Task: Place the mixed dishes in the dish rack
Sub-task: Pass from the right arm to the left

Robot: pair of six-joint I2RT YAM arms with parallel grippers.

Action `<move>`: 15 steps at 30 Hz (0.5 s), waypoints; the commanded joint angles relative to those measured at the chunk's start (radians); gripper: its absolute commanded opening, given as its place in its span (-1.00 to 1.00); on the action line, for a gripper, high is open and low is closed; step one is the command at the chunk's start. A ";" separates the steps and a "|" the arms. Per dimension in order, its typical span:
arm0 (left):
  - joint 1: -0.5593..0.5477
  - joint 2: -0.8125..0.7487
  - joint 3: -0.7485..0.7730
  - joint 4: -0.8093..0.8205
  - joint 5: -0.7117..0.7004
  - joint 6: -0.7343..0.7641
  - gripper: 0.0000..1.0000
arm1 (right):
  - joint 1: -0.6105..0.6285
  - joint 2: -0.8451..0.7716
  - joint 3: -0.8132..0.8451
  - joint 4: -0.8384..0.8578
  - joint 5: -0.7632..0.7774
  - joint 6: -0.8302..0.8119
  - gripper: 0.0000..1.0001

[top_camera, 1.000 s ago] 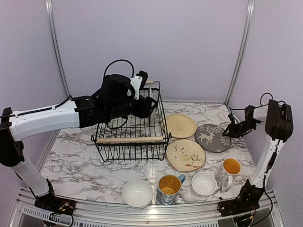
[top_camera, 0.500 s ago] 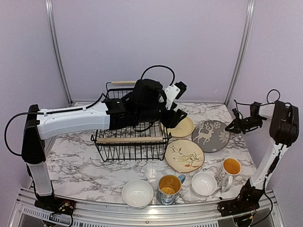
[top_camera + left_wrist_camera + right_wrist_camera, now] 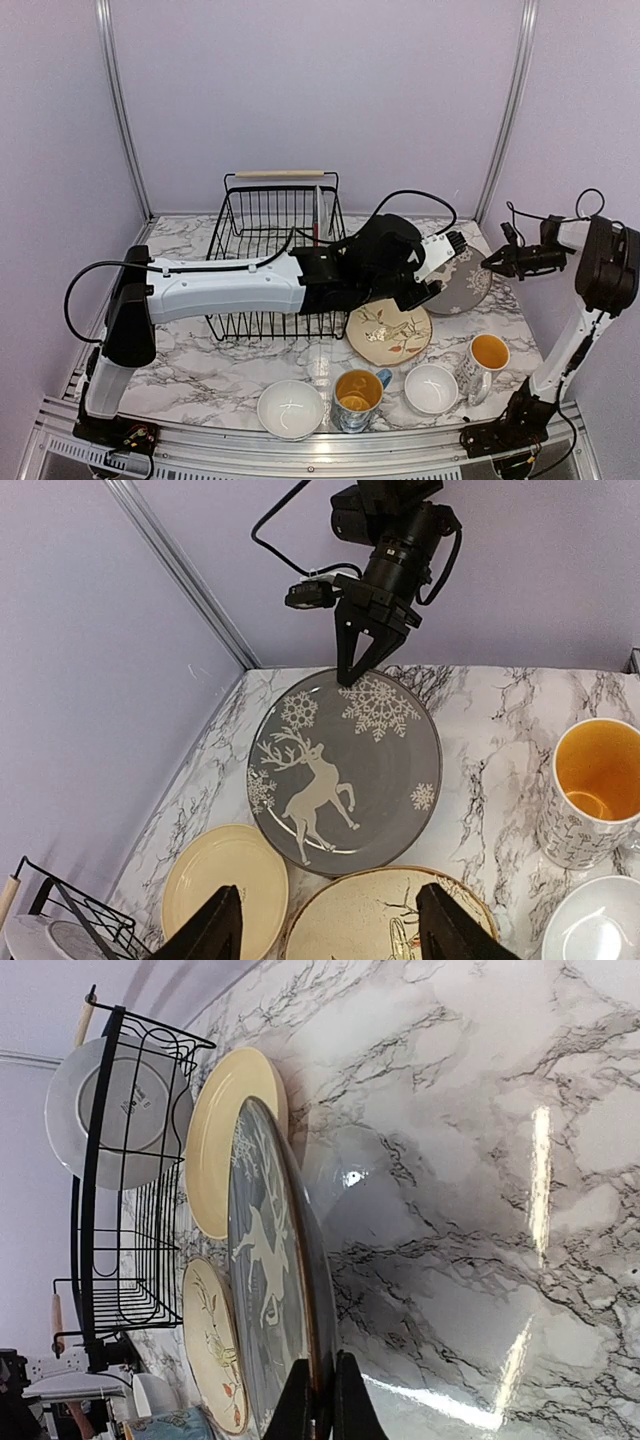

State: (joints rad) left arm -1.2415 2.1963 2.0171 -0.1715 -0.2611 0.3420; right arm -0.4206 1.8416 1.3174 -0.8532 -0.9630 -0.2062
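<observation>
The grey reindeer plate is tipped up on the marble, its far rim pinched by my right gripper, which is shut on it. My left gripper hovers open above the pale yellow plate and the cream bird plate, short of the grey plate. From above, the left gripper hides part of the plates. The black wire dish rack stands behind, with a white plate upright in it. Another plate stands in the dish rack.
Along the near edge sit two white bowls and two yellow-lined mugs. The left arm stretches across in front of the rack. Metal corner posts and lilac walls close in the back.
The left arm swung from over the rack to the right, above the plates. The right gripper closed on the grey plate's rim and tipped that edge up.
</observation>
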 commanded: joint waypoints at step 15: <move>-0.076 0.152 0.147 -0.016 -0.129 0.154 0.25 | -0.012 -0.184 0.016 -0.045 -0.248 0.082 -1.00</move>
State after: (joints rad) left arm -1.3102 2.3383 2.1334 -0.1787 -0.3634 0.4690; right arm -0.4259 1.6985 1.3083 -0.9073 -1.1175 -0.1772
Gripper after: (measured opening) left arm 0.624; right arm 0.025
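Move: About 12 cm ahead of the left hand, 11 cm to its right and 18 cm below is the middle of the grey reindeer plate, already pinched at its rim by the right hand. On the table some 24 cm beneath the left hand lie the twig plate, 4 cm ahead and 6 cm left, and the cream plate, 20 cm ahead and 7 cm left. From the right hand, the left gripper is about 14 cm back, 18 cm left and 13 cm up. Raising the reindeer plate, the right hand climbs about 7 cm with a slight drift left and back towards the left gripper, keeps its shut grip on the rim and rolls its left side up a little. The left hand sinks some 4 cm while edging right towards the plate and slightly back, slowing to a stop, fingers still open and touching nothing. ##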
